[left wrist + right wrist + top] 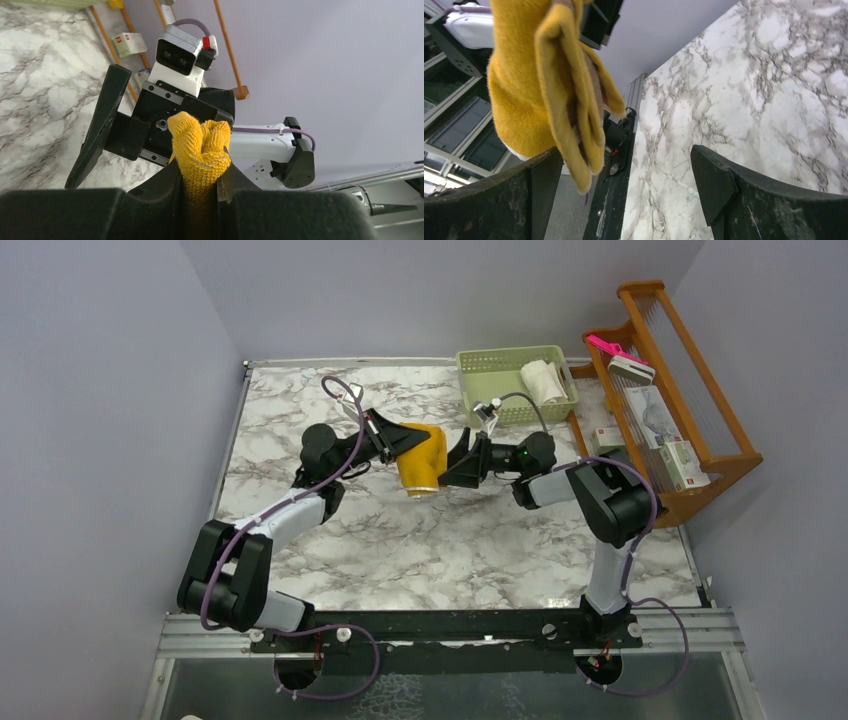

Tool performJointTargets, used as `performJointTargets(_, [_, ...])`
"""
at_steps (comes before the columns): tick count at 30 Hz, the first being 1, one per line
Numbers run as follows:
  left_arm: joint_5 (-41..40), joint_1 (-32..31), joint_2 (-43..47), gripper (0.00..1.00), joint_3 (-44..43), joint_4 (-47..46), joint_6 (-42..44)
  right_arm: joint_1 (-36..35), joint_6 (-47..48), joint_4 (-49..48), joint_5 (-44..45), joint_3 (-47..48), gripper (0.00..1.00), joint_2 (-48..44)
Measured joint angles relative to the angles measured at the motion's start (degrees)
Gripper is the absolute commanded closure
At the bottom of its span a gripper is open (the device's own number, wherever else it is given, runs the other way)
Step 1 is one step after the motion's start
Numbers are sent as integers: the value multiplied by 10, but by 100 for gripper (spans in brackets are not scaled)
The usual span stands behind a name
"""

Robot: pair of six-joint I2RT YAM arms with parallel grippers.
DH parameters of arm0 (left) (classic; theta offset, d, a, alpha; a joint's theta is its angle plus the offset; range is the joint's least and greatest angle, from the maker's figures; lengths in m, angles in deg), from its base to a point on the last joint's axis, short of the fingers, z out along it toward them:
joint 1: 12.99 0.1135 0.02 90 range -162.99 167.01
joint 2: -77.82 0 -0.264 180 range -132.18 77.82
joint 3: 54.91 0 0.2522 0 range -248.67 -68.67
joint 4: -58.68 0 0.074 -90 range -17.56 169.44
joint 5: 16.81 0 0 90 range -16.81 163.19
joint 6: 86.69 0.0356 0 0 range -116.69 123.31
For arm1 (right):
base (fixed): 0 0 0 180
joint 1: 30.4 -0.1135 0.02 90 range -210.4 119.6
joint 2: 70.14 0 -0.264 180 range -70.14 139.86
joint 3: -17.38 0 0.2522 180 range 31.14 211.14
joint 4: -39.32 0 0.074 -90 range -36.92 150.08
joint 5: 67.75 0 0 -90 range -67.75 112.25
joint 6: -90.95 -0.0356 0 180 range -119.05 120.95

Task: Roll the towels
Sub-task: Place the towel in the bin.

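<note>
The mustard-yellow towel [422,460] hangs bunched in the air over the middle of the marble table [400,540]. My left gripper [398,440] is shut on its upper corner; in the left wrist view the yellow towel [200,150] sticks out from between the black fingers [165,185]. My right gripper [460,462] stands open just right of the cloth. In the right wrist view the folded towel [549,85] dangles by the left finger [541,180], with nothing pinched. The cream-white towel [543,380] lies rolled in the green basket [490,365].
The pale green basket stands at the back right of the table. A wooden rack [680,390] with boxes [685,465] and a pink-handled brush [620,358] stands along the right edge. Lilac walls close in behind and on both sides.
</note>
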Motion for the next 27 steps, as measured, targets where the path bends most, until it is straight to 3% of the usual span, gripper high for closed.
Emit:
performJointTargets(9, [4, -2, -60, 100, 17, -144, -82, -2, -59, -1, -21, 56, 0, -23])
performJointTargets(16, [4, -2, -80, 100, 21, -184, -95, -12, -121, -1, -23, 93, 0, -31])
performJointTargets(20, [2, -2, -79, 100, 13, -165, -70, -22, -143, -2, -26, 100, 0, -39])
performJointTargets(27, [-35, -5, -23, 100, -9, -14, 40, -45, -124, 2, -30, 102, 0, -40])
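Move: The yellow towel roll, already pinched near its top by the left hand, hangs about 7 cm to the right hand's left, some 4 cm nearer the bases and 7 cm higher. Its middle is about 5 cm below the left hand, 2 cm back and 2 cm to the right. From the right hand the bin lies roughly 30 cm ahead, 20 cm right and 13 cm below, and the rolled white towel in it about 31 cm ahead and 27 cm right. Keeping its pinch on the yellow towel, the left hand holds it up almost in place, easing only 1 or 2 cm forward late on. The wide-open right hand rises about 8 cm beside it, then levels off and slides back and to its left, about 2 cm each way, bringing its fingers around the hanging roll while turning some 10 degrees counter-clockwise; they don't close. ##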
